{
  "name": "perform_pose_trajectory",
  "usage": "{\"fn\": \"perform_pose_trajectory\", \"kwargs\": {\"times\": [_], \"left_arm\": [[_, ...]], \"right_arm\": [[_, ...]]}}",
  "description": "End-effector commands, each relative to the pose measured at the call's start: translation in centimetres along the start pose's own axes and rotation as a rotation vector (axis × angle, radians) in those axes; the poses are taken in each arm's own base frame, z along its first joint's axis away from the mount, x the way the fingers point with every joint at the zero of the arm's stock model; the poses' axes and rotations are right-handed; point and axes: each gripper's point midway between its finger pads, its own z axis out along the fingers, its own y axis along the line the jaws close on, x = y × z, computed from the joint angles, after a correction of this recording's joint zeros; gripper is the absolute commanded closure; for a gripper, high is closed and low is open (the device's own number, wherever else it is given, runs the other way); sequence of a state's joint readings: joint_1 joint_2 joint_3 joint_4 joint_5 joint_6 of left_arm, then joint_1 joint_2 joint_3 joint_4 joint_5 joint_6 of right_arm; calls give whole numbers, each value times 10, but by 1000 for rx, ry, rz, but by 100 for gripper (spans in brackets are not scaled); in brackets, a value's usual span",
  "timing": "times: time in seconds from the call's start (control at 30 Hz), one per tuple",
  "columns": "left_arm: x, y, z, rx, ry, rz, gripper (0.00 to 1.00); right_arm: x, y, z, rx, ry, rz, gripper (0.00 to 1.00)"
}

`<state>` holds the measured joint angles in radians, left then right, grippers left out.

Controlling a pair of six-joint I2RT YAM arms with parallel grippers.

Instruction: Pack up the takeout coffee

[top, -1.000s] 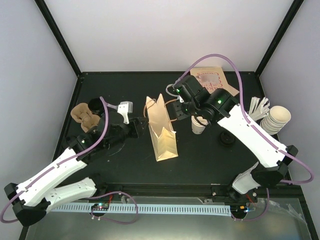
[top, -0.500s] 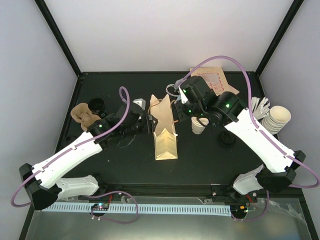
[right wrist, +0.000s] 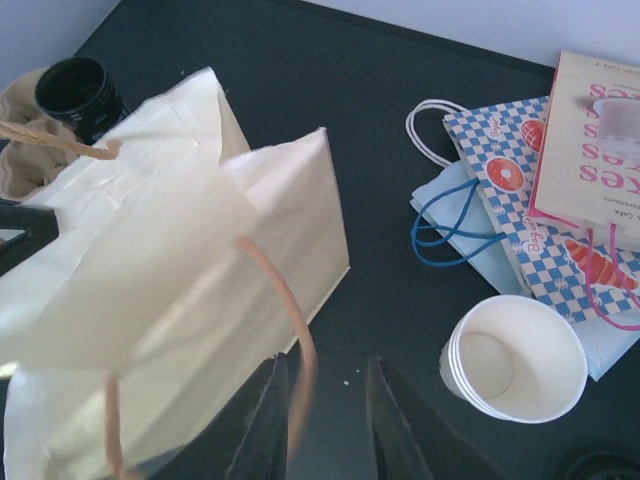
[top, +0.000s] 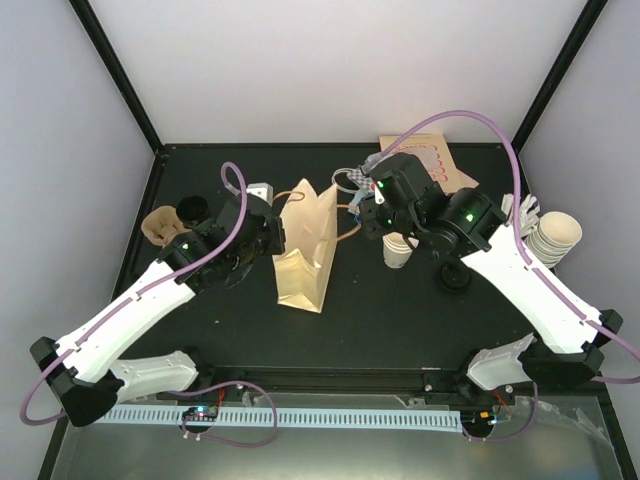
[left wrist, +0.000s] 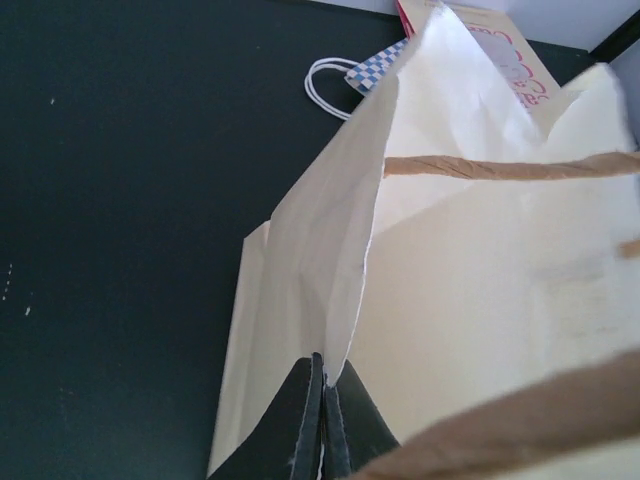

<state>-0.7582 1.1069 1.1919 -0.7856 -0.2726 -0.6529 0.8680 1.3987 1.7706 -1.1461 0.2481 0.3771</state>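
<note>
The takeout coffee (top: 192, 208), a cup with a black lid (right wrist: 78, 88), sits beside a brown carrier (top: 163, 226) at the far left, apart from both grippers. A tan paper bag (top: 305, 252) stands mid-table with its mouth partly spread. My left gripper (top: 278, 228) is shut on the bag's left rim; its fingers (left wrist: 324, 385) pinch the paper edge (left wrist: 350, 300). My right gripper (right wrist: 328, 365) hangs at the bag's right side with jaws apart. The bag's twisted handle (right wrist: 292, 310) runs loose between them, close to the left finger.
A short stack of lidless cups (top: 398, 250) (right wrist: 512, 358) stands just right of the bag. Flat printed bags (top: 430, 160) (right wrist: 590, 150) lie at the back. More stacked cups (top: 555, 235) sit at the right edge, and a black disc (top: 455, 276) lies nearby.
My left gripper reached the bag and shut on its rim, drawing the bag leftward and spreading it. My right gripper's jaws parted from around the handle.
</note>
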Motion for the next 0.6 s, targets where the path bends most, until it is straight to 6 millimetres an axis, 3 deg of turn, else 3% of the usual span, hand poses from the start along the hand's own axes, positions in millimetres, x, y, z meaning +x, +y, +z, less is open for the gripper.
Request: {"fn": "perform_pose_trajectory", "kwargs": {"times": [0.0, 0.1, 0.37, 0.43, 0.53, 0.57], "left_arm": [[-24, -11, -4, 53, -59, 42, 98], [-34, -17, 1, 87, -79, 40, 99], [-50, -28, 22, 130, -63, -3, 98], [-51, -32, 25, 148, -58, -26, 98], [-49, -41, 29, 196, -49, -39, 98], [-48, -42, 30, 201, -46, -44, 98]], "right_arm": [[-10, -5, -9, 10, -54, 22, 71], [-14, -4, -14, -3, -71, 15, 61], [-29, -6, -38, -19, -153, -2, 59], [-34, -4, -44, -37, -174, -7, 48], [-41, -1, -42, -41, -179, -15, 44], [-43, -1, -39, -28, -171, -13, 39]]}}
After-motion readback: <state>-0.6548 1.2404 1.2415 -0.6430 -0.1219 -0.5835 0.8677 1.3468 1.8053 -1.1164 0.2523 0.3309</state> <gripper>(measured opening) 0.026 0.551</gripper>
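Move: The left hand already pinches the left rim of the open takeout bag, whose middle is about 6 cm to its right, 2 cm ahead and 9 cm below. From the right hand, the bag's middle is some 9 cm left, 2 cm ahead and 16 cm below; the cup stack stands about 9 cm ahead, 8 cm right and 24 cm down, with the checked bag some 20 cm ahead, 10 cm right and 32 cm down. Left hand, still pinching the rim, takes the bag about 5 cm forward and right; right hand rises, fingers opening. ##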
